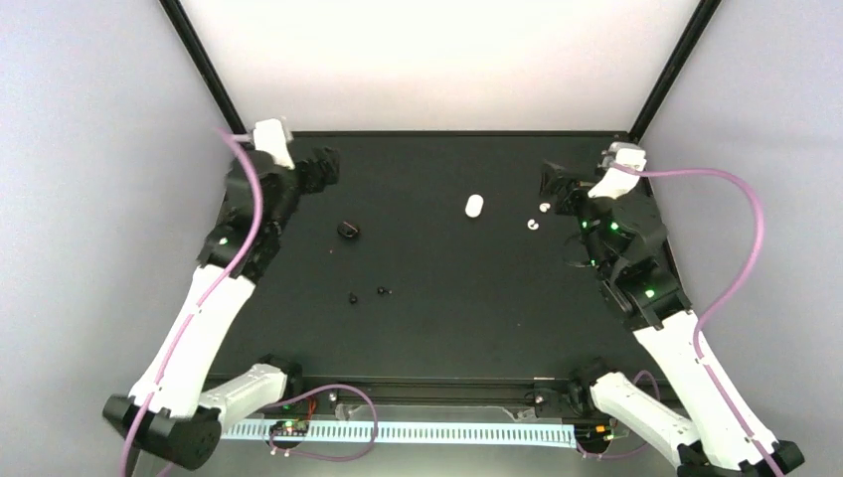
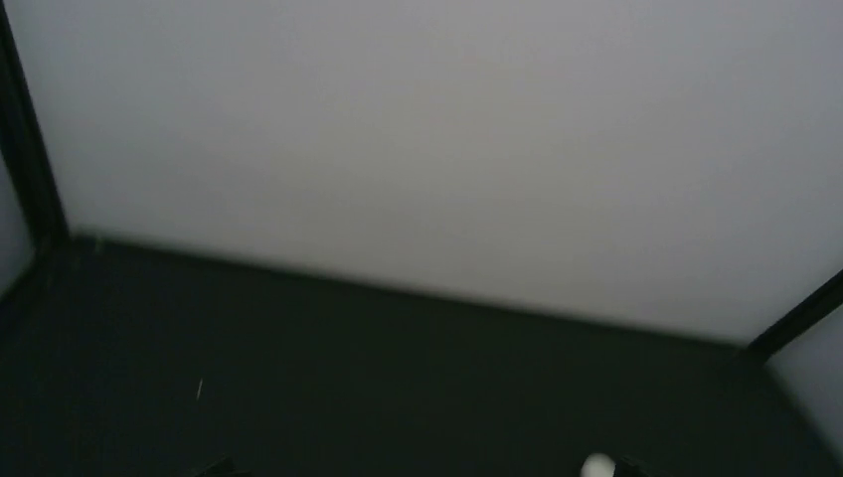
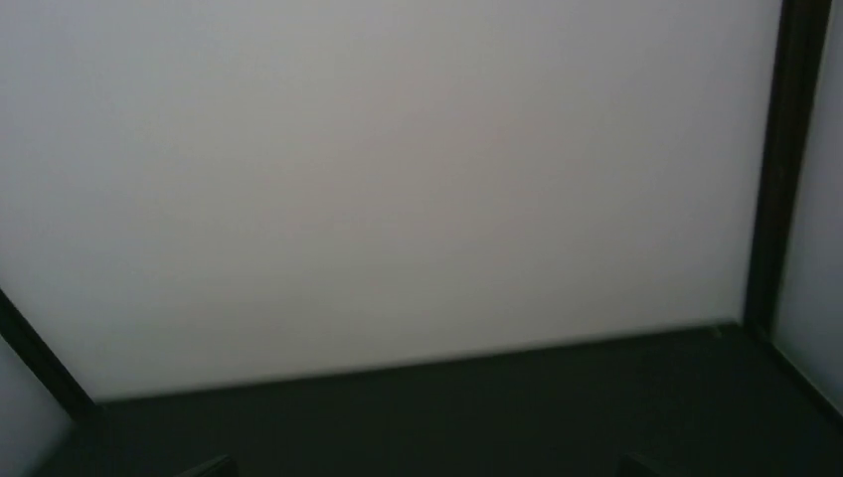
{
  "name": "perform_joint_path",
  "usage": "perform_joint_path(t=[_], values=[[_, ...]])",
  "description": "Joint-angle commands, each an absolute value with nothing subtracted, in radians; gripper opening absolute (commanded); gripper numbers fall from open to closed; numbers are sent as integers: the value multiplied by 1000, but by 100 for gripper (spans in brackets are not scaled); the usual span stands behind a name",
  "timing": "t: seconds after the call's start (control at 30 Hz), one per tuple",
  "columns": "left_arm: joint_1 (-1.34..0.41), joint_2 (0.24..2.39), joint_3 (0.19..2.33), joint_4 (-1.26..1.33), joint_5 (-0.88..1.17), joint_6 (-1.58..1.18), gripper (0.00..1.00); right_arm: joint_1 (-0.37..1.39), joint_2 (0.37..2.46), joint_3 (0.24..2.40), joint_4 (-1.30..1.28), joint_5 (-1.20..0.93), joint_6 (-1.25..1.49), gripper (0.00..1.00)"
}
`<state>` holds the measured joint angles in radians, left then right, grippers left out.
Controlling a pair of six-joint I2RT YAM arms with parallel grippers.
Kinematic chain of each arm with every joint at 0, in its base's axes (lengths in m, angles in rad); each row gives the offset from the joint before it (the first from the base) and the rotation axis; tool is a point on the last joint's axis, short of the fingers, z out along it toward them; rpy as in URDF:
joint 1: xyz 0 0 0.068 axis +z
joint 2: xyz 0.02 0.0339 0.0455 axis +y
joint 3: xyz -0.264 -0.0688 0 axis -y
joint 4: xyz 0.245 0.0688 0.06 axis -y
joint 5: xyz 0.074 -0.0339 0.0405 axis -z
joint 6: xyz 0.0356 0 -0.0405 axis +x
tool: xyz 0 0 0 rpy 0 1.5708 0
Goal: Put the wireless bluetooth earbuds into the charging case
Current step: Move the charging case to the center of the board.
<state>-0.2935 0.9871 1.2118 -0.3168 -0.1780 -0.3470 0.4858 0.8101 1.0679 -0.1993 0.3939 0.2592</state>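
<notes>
The charging case (image 1: pixel 474 206), a small white pill shape, lies shut on the black table toward the back middle; a white rounded bit of it (image 2: pixel 596 465) peeks in at the bottom edge of the left wrist view. Two tiny black earbuds (image 1: pixel 353 297) (image 1: pixel 382 290) lie close together left of centre. My left gripper (image 1: pixel 326 166) hangs at the back left, open and empty, far from both. My right gripper (image 1: pixel 553 185) hangs at the back right, also open and empty. In each wrist view only the fingertips (image 2: pixel 214 467) (image 3: pixel 204 467) show, set wide apart.
A black round puck (image 1: pixel 347 230) sits left of centre, behind the earbuds. Two small white bits (image 1: pixel 534 223) (image 1: pixel 544 207) lie right of the case, near the right gripper. White walls and black frame posts (image 1: pixel 199 60) enclose the table (image 1: pixel 447 328).
</notes>
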Motion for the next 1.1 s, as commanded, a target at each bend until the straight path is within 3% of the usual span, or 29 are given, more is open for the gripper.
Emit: perform_joint_path(t=[0.0,0.27,0.6,0.77,1.07], values=[[-277,1069,1120,-428,-141,-440,99,403,802,965,-268,341,298,100],[-333,1172,1005,-507,-69,-507,99,399,833,868,-364,349,292,100],[-384,957,909,-438,-212,-397,99,499,906,805,-168,457,528,100],[-389,874,910,-417,-303,-386,99,506,1123,878,-161,372,581,100],[-388,926,872,-329,-240,-386,99,475,1615,1126,-183,346,578,100]])
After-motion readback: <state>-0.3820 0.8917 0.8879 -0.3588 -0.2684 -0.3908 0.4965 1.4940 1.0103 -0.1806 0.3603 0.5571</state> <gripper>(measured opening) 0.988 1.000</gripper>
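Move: The white charging case lies about 20 cm ahead of the right hand, 10 cm to its left and some 41 cm below. The two white earbuds lie on the same board, about 20 cm ahead and 4 cm right, and 18 cm ahead and 2 cm right. From the left hand, the black charging case is roughly 11 cm ahead, 1 cm left and 41 cm down; the black earbuds are about 5 cm back and 2 cm right, and 3 cm back and 8 cm right. Downward in two stages, the right hand sinks some 14 cm, nearly pauses, then swoops down, forward and left towards the white case, about 27 cm lower in all, its wide-open fingers tipping roughly 40 degrees down. The left hand, also open, plunges about 21 cm and tips down, then rises some 8 cm, easing back a little and levelling partway. Neither hand touches anything. ##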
